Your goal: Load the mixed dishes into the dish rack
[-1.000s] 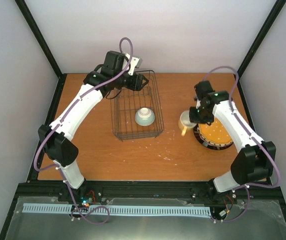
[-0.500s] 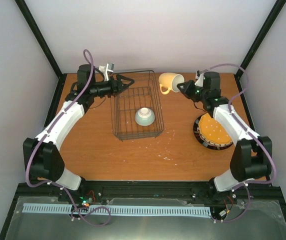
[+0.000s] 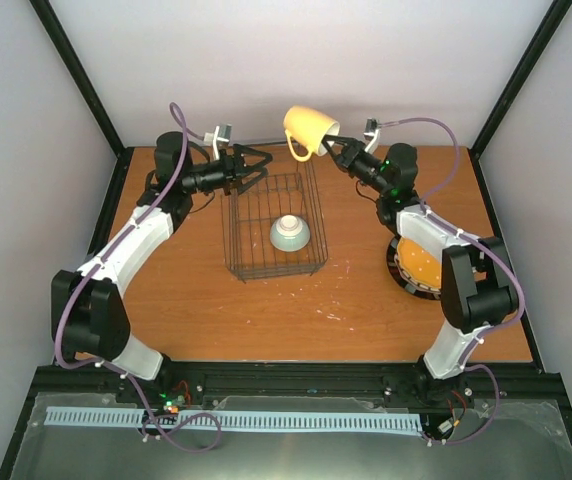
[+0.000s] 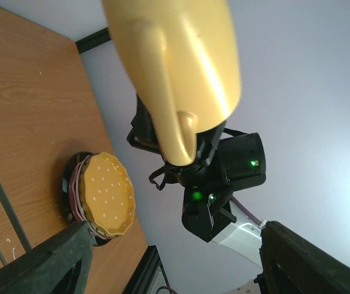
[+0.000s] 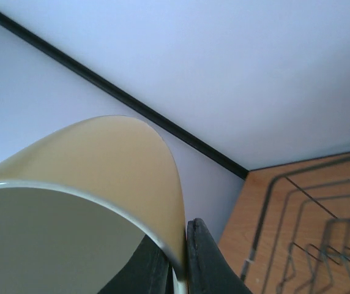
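Note:
The cream-yellow mug point(image 3: 309, 128) hangs tilted in the air above the back right corner of the dish rack point(image 3: 256, 262). My right gripper point(image 3: 339, 149) is shut on its rim, one finger point(image 5: 202, 257) outside the wall and one inside. The pale blue-green bowl point(image 3: 290, 233) sits upside down inside the rack. My left gripper point(image 3: 257, 164) is open and empty at the rack's back left edge, facing the mug point(image 4: 175, 67). The orange-yellow dotted plate point(image 3: 418, 262) tops the stack of plates point(image 4: 104, 193) at the right, partly hidden by my right arm.
Black frame posts and pale walls close in the table at the back and both sides. Brown tabletop point(image 3: 296, 310) runs in front of the rack. The rack's wire rim point(image 5: 309, 226) lies just below and to the left of the mug.
My right arm has lifted the mug from beside the plates up and left to above the rack's back corner. My left gripper stayed at the rack's back left edge and opened wider.

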You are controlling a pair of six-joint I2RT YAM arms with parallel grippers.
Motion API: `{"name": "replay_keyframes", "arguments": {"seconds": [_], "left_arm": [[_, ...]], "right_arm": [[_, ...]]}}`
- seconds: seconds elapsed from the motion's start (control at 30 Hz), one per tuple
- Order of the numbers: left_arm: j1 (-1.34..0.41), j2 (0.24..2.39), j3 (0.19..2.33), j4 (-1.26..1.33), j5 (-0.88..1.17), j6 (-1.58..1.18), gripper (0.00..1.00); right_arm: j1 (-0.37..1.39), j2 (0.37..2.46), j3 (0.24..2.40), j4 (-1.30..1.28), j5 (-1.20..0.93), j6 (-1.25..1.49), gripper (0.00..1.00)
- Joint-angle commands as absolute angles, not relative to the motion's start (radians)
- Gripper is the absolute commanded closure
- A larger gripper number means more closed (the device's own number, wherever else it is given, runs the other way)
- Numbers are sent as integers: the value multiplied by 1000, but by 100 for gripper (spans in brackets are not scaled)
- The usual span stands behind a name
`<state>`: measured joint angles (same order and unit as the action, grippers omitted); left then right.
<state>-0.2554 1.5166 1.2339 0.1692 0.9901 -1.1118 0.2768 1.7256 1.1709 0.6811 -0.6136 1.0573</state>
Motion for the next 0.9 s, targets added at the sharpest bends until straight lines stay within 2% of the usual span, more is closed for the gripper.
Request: {"name": "replay_keyframes", "arguments": {"seconds": [0.0,0.13,0.57,0.73,0.87], "left_arm": [[-262,1508,1254,143,945,-1092,27],[-265,1535,1291,139,951,-1090,38],[-267,1564,1317,170,954,-1099,40],[-267,1581,1326,176,957,-1098,48],[-267,1595,1341,176,954,-1094,48]], "right_arm": [[312,1740,1244,893,-627,1095,97],[335,1763,1257,905,-626,1097,97],[375,1827,1327,875,-644,1097,97],[389,1845,1353,847,-650,1086,97],[399,1859,1364,837,-659,1084,97]]}}
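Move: The right hand already holds the mug by its rim, the mug's middle some 4 cm to its left and 3 cm ahead; it is bound for the left gripper, about 12 cm left and 7 cm back. From the left hand the mug's middle is about 10 cm ahead, 8 cm right, nearly level. The dish rack's middle lies some 28 cm below the left hand and 5 cm ahead; the bowl lies 3 cm right, 27 cm below. Right hand carries the mug about 6 cm left, handle towards the left fingers, which inch forward, partly closing. ##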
